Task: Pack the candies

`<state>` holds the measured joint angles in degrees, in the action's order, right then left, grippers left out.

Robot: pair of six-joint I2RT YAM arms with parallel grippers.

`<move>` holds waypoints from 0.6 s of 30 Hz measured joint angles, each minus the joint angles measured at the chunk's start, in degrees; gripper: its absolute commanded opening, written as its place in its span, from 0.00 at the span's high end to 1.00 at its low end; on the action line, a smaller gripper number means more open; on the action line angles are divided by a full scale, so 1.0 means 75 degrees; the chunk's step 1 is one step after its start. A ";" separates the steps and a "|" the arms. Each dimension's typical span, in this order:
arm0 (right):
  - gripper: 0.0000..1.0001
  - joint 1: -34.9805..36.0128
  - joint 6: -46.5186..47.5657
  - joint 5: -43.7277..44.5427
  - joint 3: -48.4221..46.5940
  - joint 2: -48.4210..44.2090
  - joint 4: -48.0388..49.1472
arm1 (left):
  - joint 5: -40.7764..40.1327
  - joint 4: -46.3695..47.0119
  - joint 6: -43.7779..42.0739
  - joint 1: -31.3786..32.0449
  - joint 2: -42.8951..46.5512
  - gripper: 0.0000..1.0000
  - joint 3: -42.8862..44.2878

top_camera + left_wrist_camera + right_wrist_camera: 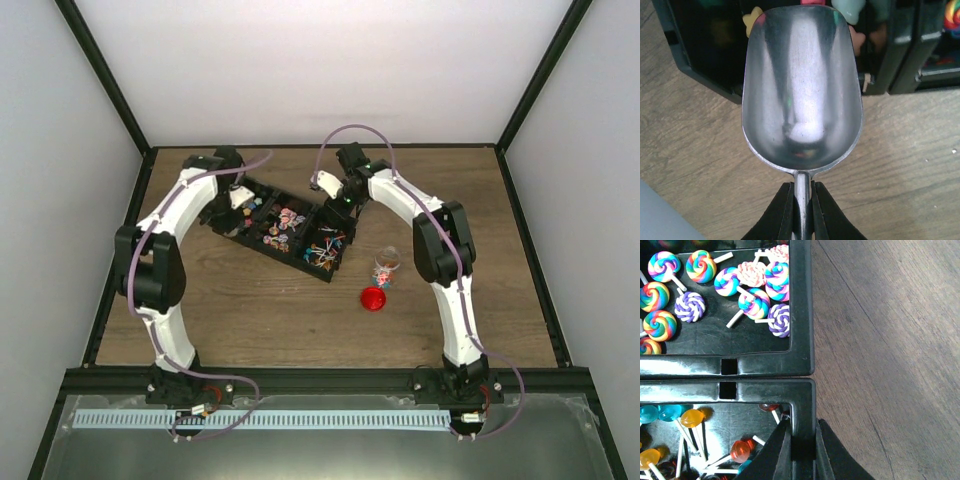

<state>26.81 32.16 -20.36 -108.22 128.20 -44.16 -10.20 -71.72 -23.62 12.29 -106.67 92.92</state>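
The candies (283,224) lie in a row of black bins (262,248) at mid table: swirl lollipops (755,302) in one bin, small ball lollipops (692,417) in the one beside it. My left gripper (802,186) is shut on the handle of a silvery metal scoop (802,85), whose bowl is empty and hangs over the wood at the bins' edge. In the top view that gripper (238,198) is at the bins' left end. My right gripper (803,425) is shut on the side wall of the right-end bin (802,390), one finger inside and one outside.
A small clear jar (387,266) with a few candies in it stands upright right of the bins. A round red lid (373,298) lies flat on the wood just in front of it. Dark frame rails border the table.
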 measured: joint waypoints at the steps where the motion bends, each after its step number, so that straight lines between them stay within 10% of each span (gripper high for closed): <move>1: 0.99 0.0000 -0.0006 0.0000 0.0026 -0.0012 0.0023 | -0.0023 0.0003 0.0035 0.0000 -0.0090 0.96 0.0047; 18: 0.99 -0.0050 0.0152 -0.0152 0.0195 -0.0076 0.0213 | -0.0315 0.0466 0.0533 0.0017 -0.1390 0.96 0.1145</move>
<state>26.44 33.30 -21.50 -106.76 127.63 -42.57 -12.56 -68.23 -19.62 12.43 -117.10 101.51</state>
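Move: The left hand, gripping the scoop's handle, is just behind the tray's near edge; the star candies in the left compartment lie about 10 cm ahead, 8 cm to its right and 8 cm lower. The swirl lollipops in the middle compartment are some 20 cm right and 5 cm ahead, the round lollipops about 30 cm right and 2 cm back. From the right hand the star candies lie roughly 27 cm left, level fore and aft, 3 cm lower. Forward about 5 cm and some 2.5 cm down, the left hand keeps its hold on the scoop and drives it lip-first across the left compartment into the star candies, the wrist turning only about 5 degrees. The right hand stays put, still pinching the tray's far wall at the right-hand compartment. ##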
